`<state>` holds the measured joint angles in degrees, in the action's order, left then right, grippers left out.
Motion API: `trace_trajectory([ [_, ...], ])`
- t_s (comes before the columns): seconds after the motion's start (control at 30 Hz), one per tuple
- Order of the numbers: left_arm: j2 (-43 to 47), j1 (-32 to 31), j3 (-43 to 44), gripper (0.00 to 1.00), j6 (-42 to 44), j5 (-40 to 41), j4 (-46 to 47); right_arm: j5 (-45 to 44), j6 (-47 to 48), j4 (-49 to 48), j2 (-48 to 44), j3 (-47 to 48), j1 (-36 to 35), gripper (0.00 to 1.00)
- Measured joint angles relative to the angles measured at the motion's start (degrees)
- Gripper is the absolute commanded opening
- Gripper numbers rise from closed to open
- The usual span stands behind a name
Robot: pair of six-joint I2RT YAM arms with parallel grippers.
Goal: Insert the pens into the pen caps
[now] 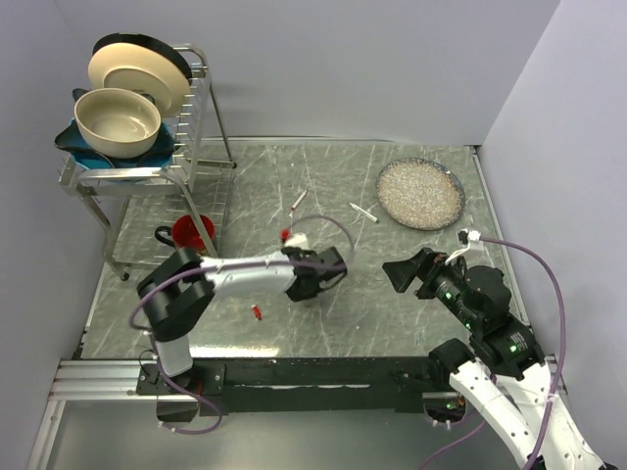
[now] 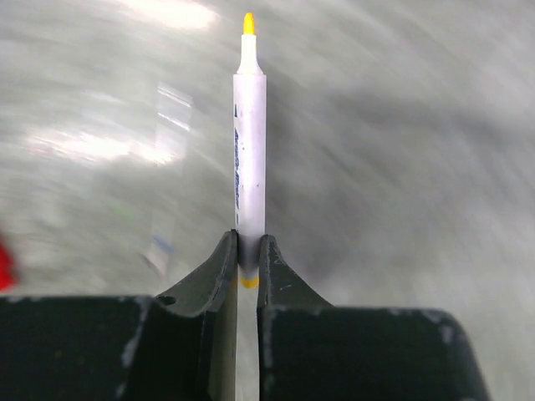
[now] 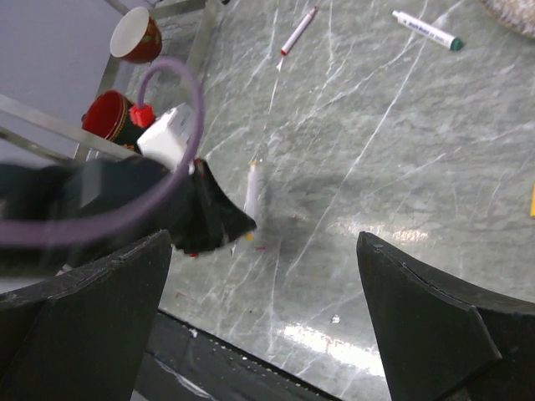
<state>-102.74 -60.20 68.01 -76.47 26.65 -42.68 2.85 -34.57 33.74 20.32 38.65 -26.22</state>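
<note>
My left gripper (image 2: 248,251) is shut on the lower end of a white pen (image 2: 250,150) with a yellow tip, which stands up from the jaws. From above, this gripper (image 1: 328,269) hovers over the table's middle. The right wrist view shows the held pen (image 3: 251,192) too. Two more pens lie farther back: a red-tipped one (image 1: 299,201) and a green-ended one (image 1: 363,211). A red pen cap (image 1: 257,312) lies near the front, left of the left gripper. A yellow-orange sliver, probably a cap (image 3: 532,200), shows at the right edge. My right gripper (image 1: 411,274) is open and empty, facing the left one.
A speckled plate (image 1: 420,193) sits at the back right. At the back left stands a wire dish rack (image 1: 201,117) with bowls and plates. A red mug (image 1: 191,232) stands at its foot, close to the left arm.
</note>
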Motion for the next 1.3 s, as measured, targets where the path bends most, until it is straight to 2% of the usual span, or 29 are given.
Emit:
trace_trajectory([
  [0.17,10.6,-6.0,-4.9,0.01,13.6,-3.8,11.6,1.8,-2.9,-1.2,0.6,-2.1,0.0,0.97],
  [0.43,29.0,-5.3,-19.7,0.01,26.8,-14.4,30.5,5.7,-7.3,-6.1,2.6,-5.1,0.0,0.92],
  [0.67,34.3,-5.3,-25.0,0.01,32.6,-22.7,41.1,13.4,-10.1,-15.5,6.4,-7.8,0.0,0.79],
  [0.83,35.5,-5.3,-26.6,0.01,33.8,-25.4,45.9,17.4,-12.2,-21.1,9.6,-9.0,0.0,0.78],
  [1.03,35.5,-5.3,-26.6,0.01,33.9,-27.5,49.5,18.0,-13.2,-23.6,12.5,-9.1,-0.3,0.74],
  [1.13,35.6,-5.3,-26.8,0.01,33.8,-28.4,51.2,18.6,-14.0,-25.2,13.6,-9.2,-0.5,0.65],
  [1.23,36.0,-5.3,-27.2,0.01,33.8,-29.0,52.1,19.3,-14.8,-27.3,14.9,-10.2,-1.5,0.50],
  [1.27,36.1,-5.3,-27.3,0.01,33.8,-29.1,52.4,19.4,-14.9,-27.6,15.2,-10.5,-1.7,0.38],
  [1.3,36.2,-5.3,-27.3,0.01,33.8,-29.3,52.6,19.9,-15.2,-28.2,15.6,-11.0,-1.9,0.32],
])
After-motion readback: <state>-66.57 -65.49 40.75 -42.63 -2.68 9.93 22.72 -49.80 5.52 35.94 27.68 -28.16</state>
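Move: The left hand already holds the yellow-tipped pen by its tail, about 3 cm above the table; the right hand's open fingers, where it is being taken, are some 20 cm to its right, 20 cm higher and 4 cm nearer the base. From the right hand, the pen's middle lies roughly 20 cm left, 7 cm ahead and 18 cm below. The yellow cap lies about 10 cm ahead of the right hand, 4 cm right and 23 cm down. The red cap is some 11 cm left of the left hand, 5 cm back and 3 cm down. Keeping its pinch on the tail of the yellow-tipped pen, the left hand lifts it some 17 cm, drawing back and to the right about 8 cm each way while its wrist turns clockwise and rolls, left side dipping, to aim the pen's tip towards the right gripper. The right hand comes left about 9 cm to meet it, sinking a little and rolling slightly the other way, and its wide-open fingers close to about half on either side of the pen's front part without having shut. ##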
